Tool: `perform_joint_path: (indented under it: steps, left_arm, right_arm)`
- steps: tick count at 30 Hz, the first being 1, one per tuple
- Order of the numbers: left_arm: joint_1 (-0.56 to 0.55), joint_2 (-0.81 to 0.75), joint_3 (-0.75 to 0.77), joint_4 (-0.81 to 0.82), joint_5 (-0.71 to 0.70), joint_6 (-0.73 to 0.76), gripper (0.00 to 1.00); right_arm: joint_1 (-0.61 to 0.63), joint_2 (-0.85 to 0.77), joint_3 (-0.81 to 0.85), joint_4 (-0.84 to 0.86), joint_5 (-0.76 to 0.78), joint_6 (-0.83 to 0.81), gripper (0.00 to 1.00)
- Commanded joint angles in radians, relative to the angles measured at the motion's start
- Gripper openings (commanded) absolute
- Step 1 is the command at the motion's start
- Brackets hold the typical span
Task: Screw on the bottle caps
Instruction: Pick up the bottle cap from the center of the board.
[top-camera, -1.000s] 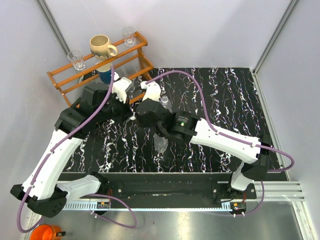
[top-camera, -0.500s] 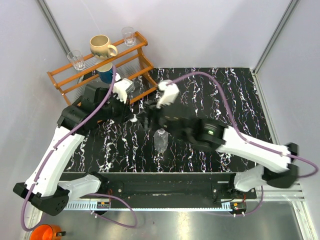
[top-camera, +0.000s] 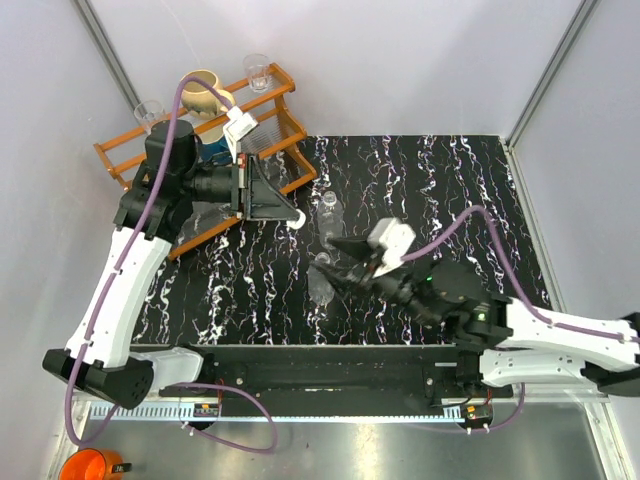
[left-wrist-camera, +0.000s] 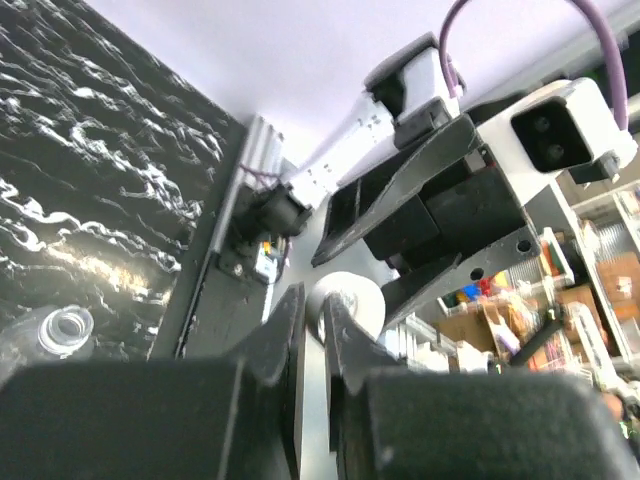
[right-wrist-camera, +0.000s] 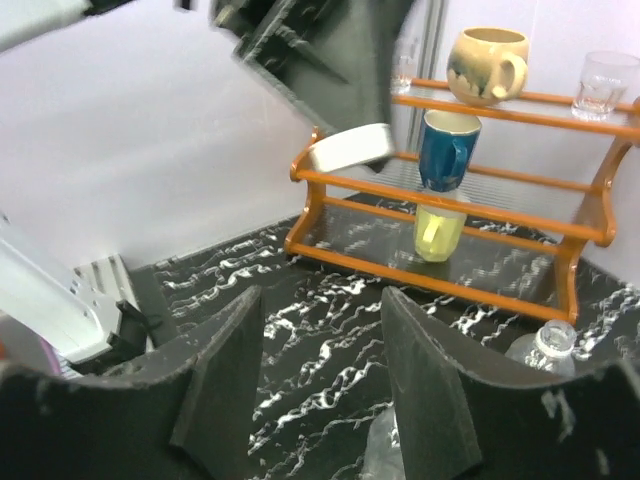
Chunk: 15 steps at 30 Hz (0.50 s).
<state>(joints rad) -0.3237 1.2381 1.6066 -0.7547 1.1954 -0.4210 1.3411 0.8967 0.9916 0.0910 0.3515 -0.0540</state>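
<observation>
My left gripper (top-camera: 292, 214) is raised over the table's back left and is shut on a white bottle cap (top-camera: 300, 219); the left wrist view shows the cap (left-wrist-camera: 358, 305) pinched between the two dark fingers. A clear bottle (top-camera: 328, 208) stands just right of it, its neck open (right-wrist-camera: 548, 342). A second bottle (top-camera: 320, 286) stands nearer the front, right beside my right gripper (top-camera: 338, 262). That gripper's fingers stand apart with nothing between them (right-wrist-camera: 322, 385), and the bottle (right-wrist-camera: 385, 445) shows low at their right. Only one cap shows.
A wooden rack (top-camera: 175, 135) stands at the back left with a cream mug (top-camera: 205, 92), a blue mug (right-wrist-camera: 447, 148), a yellow mug (right-wrist-camera: 437, 230) and drinking glasses (top-camera: 258, 68). Grey walls close in the left, back and right sides.
The right gripper has opened and drawn back a little toward the right and front. The left arm has lifted and swung its gripper to point right, the cap still in it.
</observation>
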Motion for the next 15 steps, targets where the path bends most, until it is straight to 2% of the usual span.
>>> perform_joint_path:
  steps: [1,2,4,7,10,15]
  left_arm:
    - [0.005,-0.061,-0.146,0.874,0.239,-0.813,0.01]
    - [0.006,-0.065,-0.204,1.181,0.237,-0.926,0.01]
    - [0.006,-0.063,-0.221,1.305,0.240,-1.069,0.00]
    - [0.008,-0.078,-0.227,1.280,0.237,-1.014,0.00]
    - [0.008,-0.104,-0.247,1.116,0.234,-0.912,0.00]
    - [0.008,-0.131,-0.284,1.184,0.211,-0.963,0.00]
  right_arm:
    - [0.096,0.103,0.047,0.257,0.113,-0.380,0.58]
    - [0.116,0.114,0.036,0.301,0.154,-0.424,0.59]
    - [0.124,0.129,0.027,0.416,0.173,-0.504,0.59]
    - [0.147,0.145,0.010,0.545,0.185,-0.581,0.59]
    - [0.181,0.159,-0.010,0.667,0.221,-0.694,0.60]
    - [0.202,0.191,0.015,0.673,0.216,-0.774,0.61]
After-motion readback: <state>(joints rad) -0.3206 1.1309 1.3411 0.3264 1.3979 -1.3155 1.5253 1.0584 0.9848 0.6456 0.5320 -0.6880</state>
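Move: The cap I hold in my left fingertips is to go to my open right gripper, about 5 cm back, 7 cm right and 4 cm lower from my left hand. From my right hand that cap lies roughly 5 cm ahead, 5 cm left and 4 cm up; the near bottle stands about 7 cm ahead and 3 cm left, the far bottle some 19 cm ahead and 1 cm left, their middles around 26 cm down. I keep the cap pinched in my left hand, lift it about 6 cm, then draw it back towards my right gripper, its tips swinging up and back a little. My empty right hand, still open, slides briefly left towards the cap, eases part of the way back, then rises about 6.5 cm, tilting its fingers upward as the wrist turns nearly 30 degrees. ##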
